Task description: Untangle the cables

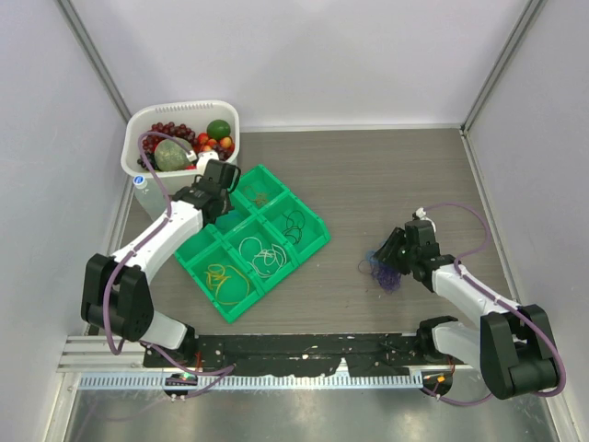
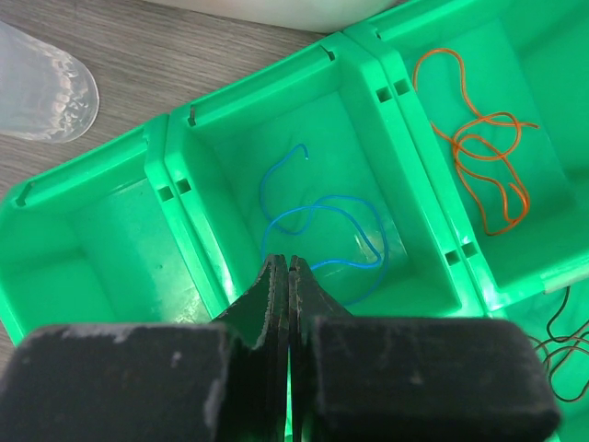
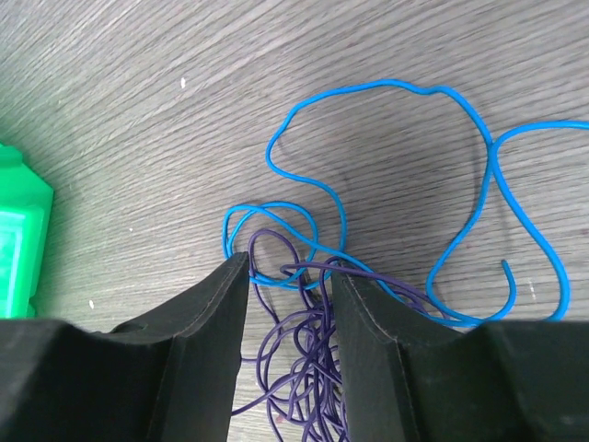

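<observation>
A tangle of purple cables (image 3: pixel 308 364) and a blue cable (image 3: pixel 396 166) lies on the wooden table; it also shows in the top view (image 1: pixel 382 273). My right gripper (image 3: pixel 290 267) is open, its jaws low around the purple tangle. My left gripper (image 2: pixel 288 262) is shut and empty above the green bin tray (image 1: pixel 253 241), over a compartment with a blue cable (image 2: pixel 322 230). An orange cable (image 2: pixel 479 157) lies in the neighbouring compartment. In the top view, yellow (image 1: pixel 221 276), white (image 1: pixel 262 255) and black (image 1: pixel 294 224) cables lie in other compartments.
A white basket (image 1: pixel 138 129) with grapes, an avocado and other fruit stands at the back left, just behind the left gripper. A clear plastic piece (image 2: pixel 41 83) lies next to the tray. A dark rail (image 1: pixel 304 350) runs along the near edge.
</observation>
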Available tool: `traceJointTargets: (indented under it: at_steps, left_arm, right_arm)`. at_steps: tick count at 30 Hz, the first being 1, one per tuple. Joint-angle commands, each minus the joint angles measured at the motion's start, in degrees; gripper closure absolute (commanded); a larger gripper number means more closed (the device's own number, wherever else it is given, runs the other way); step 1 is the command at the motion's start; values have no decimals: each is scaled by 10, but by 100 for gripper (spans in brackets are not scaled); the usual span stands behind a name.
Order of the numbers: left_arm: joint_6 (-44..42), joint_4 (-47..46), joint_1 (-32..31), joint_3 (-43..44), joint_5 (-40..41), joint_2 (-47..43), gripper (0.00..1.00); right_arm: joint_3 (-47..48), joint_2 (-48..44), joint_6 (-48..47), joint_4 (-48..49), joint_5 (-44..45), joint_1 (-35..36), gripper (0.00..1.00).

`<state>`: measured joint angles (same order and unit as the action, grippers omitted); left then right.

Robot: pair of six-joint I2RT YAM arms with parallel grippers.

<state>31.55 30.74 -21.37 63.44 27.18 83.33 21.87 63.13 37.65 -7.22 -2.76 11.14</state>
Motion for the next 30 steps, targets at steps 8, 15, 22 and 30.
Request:
traceJointTargets:
  at_steps: [8,15,22,30]
  left_arm:
    - [4,24,8,41,-22,4,56]
    - [-18,11,9,63,-154,-14,29]
    - [54,-104,7,37,-351,5,23]
    - [92,69,-39,166,-357,15,21]
  right_arm:
    - [11,27,-40,31,-98,12,53]
    - [58,87,-66,63,-111,16,53]
    - [96,168,-62,114,-167,16,50]
    - [192,175,-57,-52,-205,16,49]
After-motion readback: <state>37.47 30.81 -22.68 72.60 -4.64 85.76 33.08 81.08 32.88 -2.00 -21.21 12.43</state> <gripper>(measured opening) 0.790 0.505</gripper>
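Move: The left hand's shut fingers still hold the blue cable, whose coils hang roughly 3 cm ahead, 1 cm right and 7 cm below in the tray's compartment; the orange cable lies about 7 cm ahead and 9 right, the black one some 17 right and 1 back. For the right hand, the purple tangle is 3 cm back, 1 left and just below, between half-open fingers; loose blue loops lie 4 ahead and 2 right. Almost in place, the left fingers open wide and let go of the blue cable into its compartment, then the empty hand leaves it, sweeping about 12 cm right and 4 cm up towards the purple tangle, tilting its right side up nearly 30 degrees and turning some 20 degrees clockwise. Meanwhile the right hand, fingers still about half open around the tangle, drags it low over the table some 6 cm left towards the tray, adding about 3 cm forward in the later half and turning roughly 15 degrees counter-clockwise. ##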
